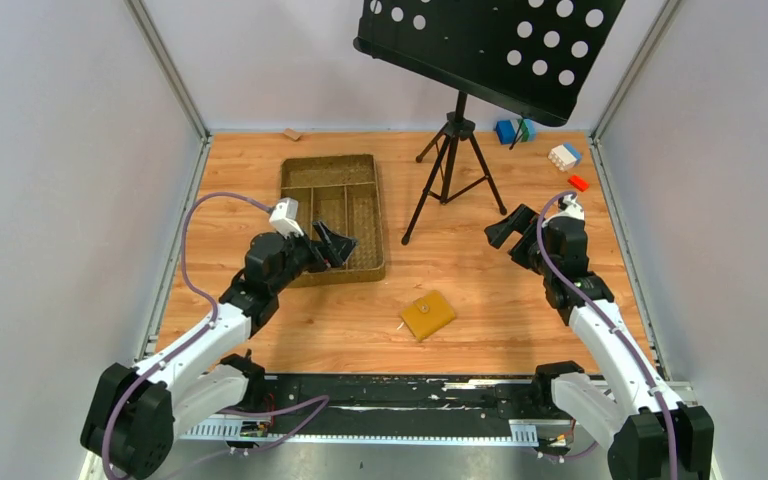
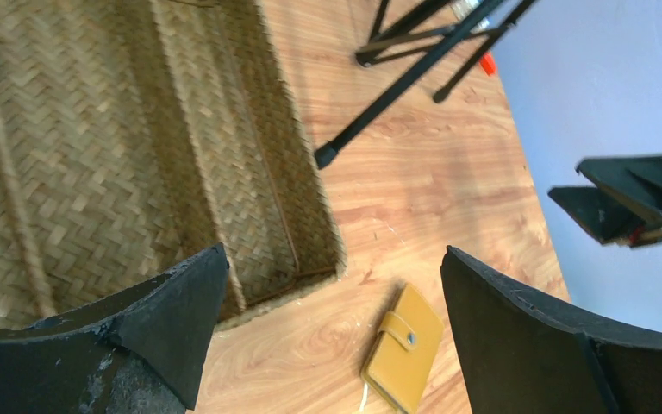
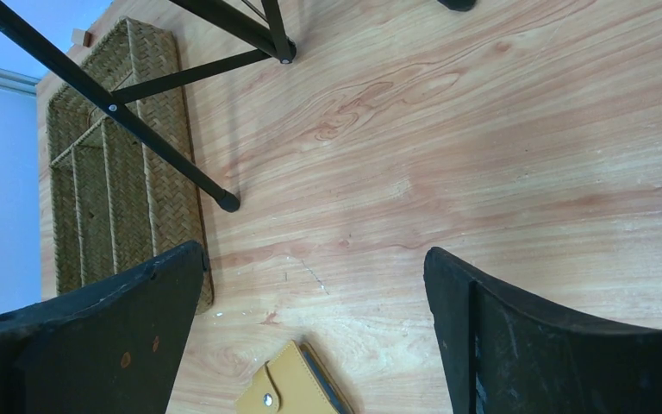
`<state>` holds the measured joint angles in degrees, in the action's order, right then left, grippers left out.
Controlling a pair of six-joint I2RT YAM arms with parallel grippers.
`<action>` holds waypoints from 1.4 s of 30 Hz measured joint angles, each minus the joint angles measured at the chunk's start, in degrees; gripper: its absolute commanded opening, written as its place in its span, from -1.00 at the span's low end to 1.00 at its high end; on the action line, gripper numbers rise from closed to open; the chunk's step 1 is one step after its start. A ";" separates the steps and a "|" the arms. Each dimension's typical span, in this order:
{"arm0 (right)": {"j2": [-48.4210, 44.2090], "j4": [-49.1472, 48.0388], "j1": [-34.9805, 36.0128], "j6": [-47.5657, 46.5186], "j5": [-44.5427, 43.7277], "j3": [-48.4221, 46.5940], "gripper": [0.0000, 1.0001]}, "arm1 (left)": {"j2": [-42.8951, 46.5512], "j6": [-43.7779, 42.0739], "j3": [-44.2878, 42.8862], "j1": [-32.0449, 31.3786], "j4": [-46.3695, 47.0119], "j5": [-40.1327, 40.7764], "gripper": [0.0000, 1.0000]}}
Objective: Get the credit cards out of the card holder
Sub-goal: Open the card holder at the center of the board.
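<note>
The card holder [image 1: 428, 314] is a small mustard-yellow wallet lying closed on the wooden table, its strap snapped shut. It also shows low in the left wrist view [image 2: 402, 347] and at the bottom edge of the right wrist view [image 3: 289, 385]. The credit cards are hidden inside it; only a dark edge shows along its side. My left gripper [image 1: 338, 244] hovers open over the woven tray's near right corner, up and left of the holder. My right gripper [image 1: 505, 228] hangs open, up and right of the holder. Neither touches anything.
A brown woven compartment tray [image 1: 332, 190] lies at the back left. A black tripod stand [image 1: 452, 160] with a perforated black plate [image 1: 490, 45] stands mid-back. Coloured blocks [image 1: 564, 156] lie in the back right corner. Pale walls close in both sides.
</note>
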<state>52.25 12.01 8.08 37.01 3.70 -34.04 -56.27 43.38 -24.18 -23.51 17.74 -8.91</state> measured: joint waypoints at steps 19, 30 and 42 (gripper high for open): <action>6.86 -0.92 0.00 -3.08 9.09 -1.27 1.00 | -19.74 -22.91 -23.04 -26.25 -14.23 1.64 0.74; 5.40 -0.94 0.00 -3.28 7.74 -1.27 0.99 | -31.65 -33.88 -33.99 -35.19 -31.10 4.00 0.59; 4.87 -1.03 0.00 -3.30 7.72 -1.27 0.98 | -42.34 -36.46 -37.55 -38.16 -36.24 7.96 0.50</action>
<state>57.12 10.98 8.08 33.71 11.42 -35.31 -98.61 6.92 -61.73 -61.67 -18.50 -0.95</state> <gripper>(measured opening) 0.995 0.758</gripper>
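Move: The card holder lies on the table about 19 cm to the left hand's right, some 12 cm back from it and roughly 15 cm below. The basket's middle is about 9 cm ahead and 2 cm to the left of that hand, its rim well below. The music stand's nearest foot stands about 15 cm to the left hand's right and 5 cm ahead. From the right hand the holder is about 17 cm to the left, 12 cm back and 14 cm down. Heading for the card holder, the empty left hand lifts a little, swings about 17 cm right and 11 cm back, away from over the basket's near end, then sinks nearly straight down close over the holder. On the way its wrist turns clockwise and rolls, some 50 degrees each, to point the fingers steeply down, while they close by about a quarter. The open right hand shifts about 2 cm left. ##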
